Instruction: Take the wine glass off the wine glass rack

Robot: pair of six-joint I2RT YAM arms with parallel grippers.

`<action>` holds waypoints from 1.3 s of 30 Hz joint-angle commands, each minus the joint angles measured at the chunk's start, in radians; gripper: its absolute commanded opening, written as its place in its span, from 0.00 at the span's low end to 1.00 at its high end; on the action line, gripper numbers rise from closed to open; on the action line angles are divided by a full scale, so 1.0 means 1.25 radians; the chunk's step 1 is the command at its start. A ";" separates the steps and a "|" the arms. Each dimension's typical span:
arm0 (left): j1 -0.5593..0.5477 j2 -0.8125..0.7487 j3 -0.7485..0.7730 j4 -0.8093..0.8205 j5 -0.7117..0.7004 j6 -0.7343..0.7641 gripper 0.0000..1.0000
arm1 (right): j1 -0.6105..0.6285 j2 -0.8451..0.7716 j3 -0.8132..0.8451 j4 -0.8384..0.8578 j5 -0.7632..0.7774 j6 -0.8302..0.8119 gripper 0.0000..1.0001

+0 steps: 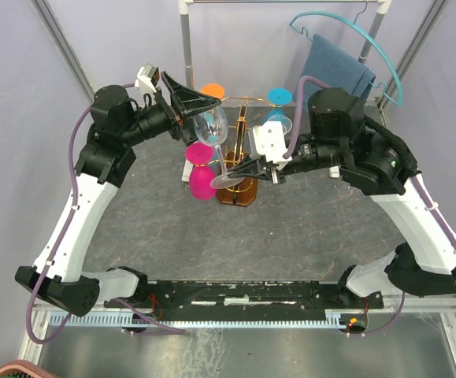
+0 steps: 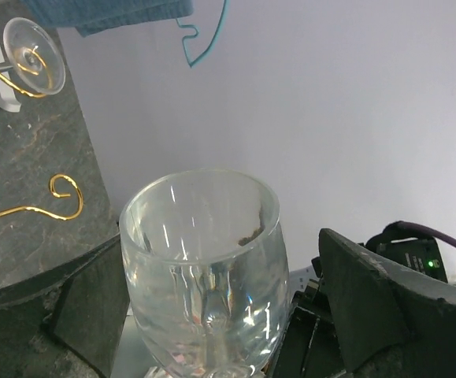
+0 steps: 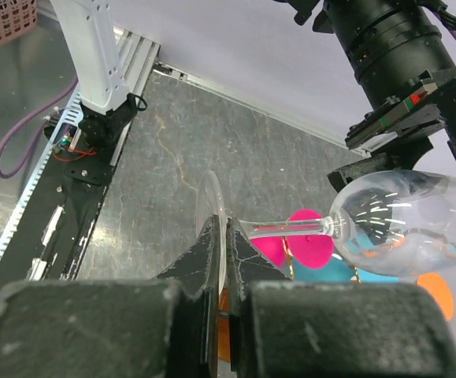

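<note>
A clear wine glass (image 1: 211, 126) hangs tilted in the air beside the gold wire wine glass rack (image 1: 242, 132), bowl up and to the left. My right gripper (image 3: 227, 236) is shut on the thin round foot (image 3: 212, 206) of the glass, and the stem runs right to the bowl (image 3: 397, 224). My left gripper (image 2: 235, 307) is open, with its black fingers (image 2: 389, 295) standing wide on either side of the bowl (image 2: 204, 260). The right finger shows a gap to the glass. The rack's brown base (image 1: 239, 194) sits under the foot.
A pink glass, an orange one (image 1: 212, 90) and blue ones (image 1: 279, 97) hang on the rack. Gold curled arms (image 2: 54, 197) and a clear foot (image 2: 32, 46) show left of the bowl. Behind stand a white pole (image 1: 185, 39) and a blue towel (image 1: 336, 67) on a teal hanger.
</note>
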 commanded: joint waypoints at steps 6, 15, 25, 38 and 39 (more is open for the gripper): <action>-0.003 -0.025 0.035 -0.035 0.037 -0.016 0.96 | 0.038 -0.001 0.032 0.030 0.121 -0.058 0.01; -0.009 -0.037 0.020 -0.037 0.038 0.001 0.46 | 0.041 0.008 0.031 0.051 0.163 -0.046 0.01; 0.056 -0.036 0.098 -0.173 -0.105 0.212 0.24 | 0.042 -0.095 -0.069 0.184 0.301 0.049 1.00; 0.120 -0.040 0.069 -0.132 -0.928 0.849 0.17 | 0.041 -0.222 -0.278 0.235 0.527 0.160 1.00; 0.120 -0.047 0.018 -0.071 -0.951 0.877 0.18 | 0.041 -0.233 -0.298 0.250 0.528 0.164 1.00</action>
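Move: The wine glass lies nearly level between the hands. Its bowl is already within the left hand's open fingers, about 2 cm right of the left hand point and 1 cm back, at its height. The rack's middle is some 11 cm ahead, 9 cm right and 32 cm below; the pink glass is 2 cm ahead, 2 cm left and 30 cm below. From the right hand, still pinching the foot 2 cm left and 1 cm back, the bowl is about 10 cm ahead and 8 cm left, level. After sinking about a centimetre, the left fingers close on the bowl, and only then does the right hand open wide, let go of the foot and draw off forward and then to the right, about 7 cm rightward, turning some 30 degrees clockwise. The left hand keeps its hold and speeds off about 19 cm to the left and 8 cm forward, away from above the rack, its wrist swinging counter-clockwise and rolling left side up. ##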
